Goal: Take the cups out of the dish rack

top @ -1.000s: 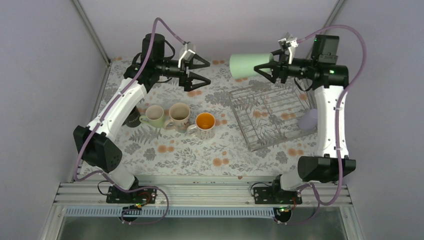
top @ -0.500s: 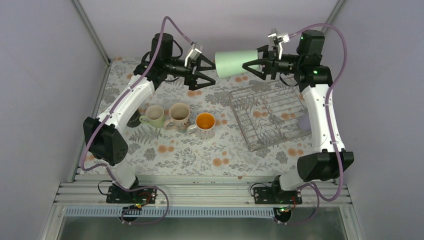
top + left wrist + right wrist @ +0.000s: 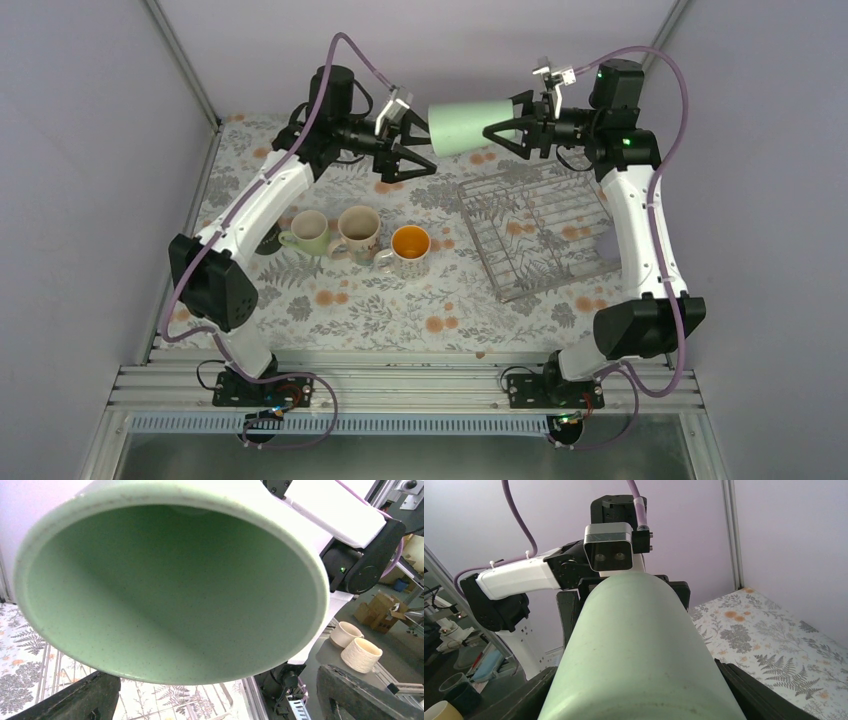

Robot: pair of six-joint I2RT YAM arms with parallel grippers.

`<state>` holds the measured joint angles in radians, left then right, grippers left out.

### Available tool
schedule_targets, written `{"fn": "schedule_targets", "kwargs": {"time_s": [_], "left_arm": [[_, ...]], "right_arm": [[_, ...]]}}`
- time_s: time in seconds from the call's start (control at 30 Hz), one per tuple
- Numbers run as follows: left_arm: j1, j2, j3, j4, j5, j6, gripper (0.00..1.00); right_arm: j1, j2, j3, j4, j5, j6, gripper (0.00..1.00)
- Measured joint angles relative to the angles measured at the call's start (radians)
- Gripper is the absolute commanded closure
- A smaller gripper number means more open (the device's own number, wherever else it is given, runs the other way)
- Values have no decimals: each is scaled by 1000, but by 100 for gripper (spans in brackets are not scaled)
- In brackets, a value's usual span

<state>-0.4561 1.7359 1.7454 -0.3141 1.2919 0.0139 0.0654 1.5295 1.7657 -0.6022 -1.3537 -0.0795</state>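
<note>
My right gripper [image 3: 500,126] is shut on the narrow end of the green tumbler [image 3: 462,124], which it holds sideways in the air, mouth to the left. In the right wrist view the tumbler [image 3: 644,650] sits between my right gripper's [image 3: 639,700] dark fingers. My left gripper [image 3: 428,150] stands open at the tumbler's mouth. That mouth [image 3: 170,580] fills the left wrist view, with one finger [image 3: 80,702] on each side. The dish rack [image 3: 535,225] lies below on the right, and the lavender tumbler [image 3: 607,243] shows partly behind my right arm.
Three mugs stand in a row on the patterned cloth: pale green [image 3: 308,230], cream patterned [image 3: 358,228] and one with an orange inside [image 3: 408,245]. A black mug [image 3: 265,237] is mostly hidden behind my left arm. Grey walls enclose the table.
My right arm carried the green tumbler up and to the left. My left gripper moved right to meet the tumbler's mouth, still open.
</note>
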Motion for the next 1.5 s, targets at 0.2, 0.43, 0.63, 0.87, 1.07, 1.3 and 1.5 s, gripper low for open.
{"fn": "schedule_targets", "kwargs": {"time_s": [0.2, 0.43, 0.63, 0.87, 1.07, 1.3, 1.5], "left_arm": [[0, -34, 0, -58, -32, 39, 3], [10, -93, 2, -154, -88, 148, 2], [23, -106, 26, -208, -97, 208, 2], [31, -107, 25, -152, -50, 138, 3], [27, -100, 44, -57, -44, 47, 9], [1, -48, 82, -32, -46, 0, 27], [-7, -16, 131, -42, -65, -16, 67]], "right_arm": [[0, 3, 14, -32, -22, -35, 94], [1, -16, 13, -60, -13, -61, 94], [1, -16, 13, -72, -2, -69, 94], [1, -2, 15, -71, 0, -68, 95], [1, 48, 18, -63, 0, -57, 95], [1, 67, 37, -41, -6, -37, 91], [2, 85, 46, 10, -31, 5, 71]]}}
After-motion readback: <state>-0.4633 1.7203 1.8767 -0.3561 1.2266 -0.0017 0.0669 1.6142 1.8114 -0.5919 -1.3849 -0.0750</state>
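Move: The green cup lies on its side in my right fingers, mouth towards my left hand; its middle is about 8 cm right of my left hand, 2 cm farther out and 4 cm higher. From my right hand it is some 4 cm to the left, at the same height, with my open left gripper about 12 cm left, 2 cm back and 4 cm lower. Roughly 25 cm below my left hand, the orange-lined mug stands 4 cm back and 3 cm left. With my left hand I ease back and out to the left, about 2.5 cm clear of the cup's mouth, and climb some 4.5 cm in all; then I come right again by as much and slightly forward, closing the wide-open fingers about halfway around the cup's near wall at the rim. My right hand keeps its grip and, after a small draw back, carries the cup roughly 3 cm forward and a little down. ##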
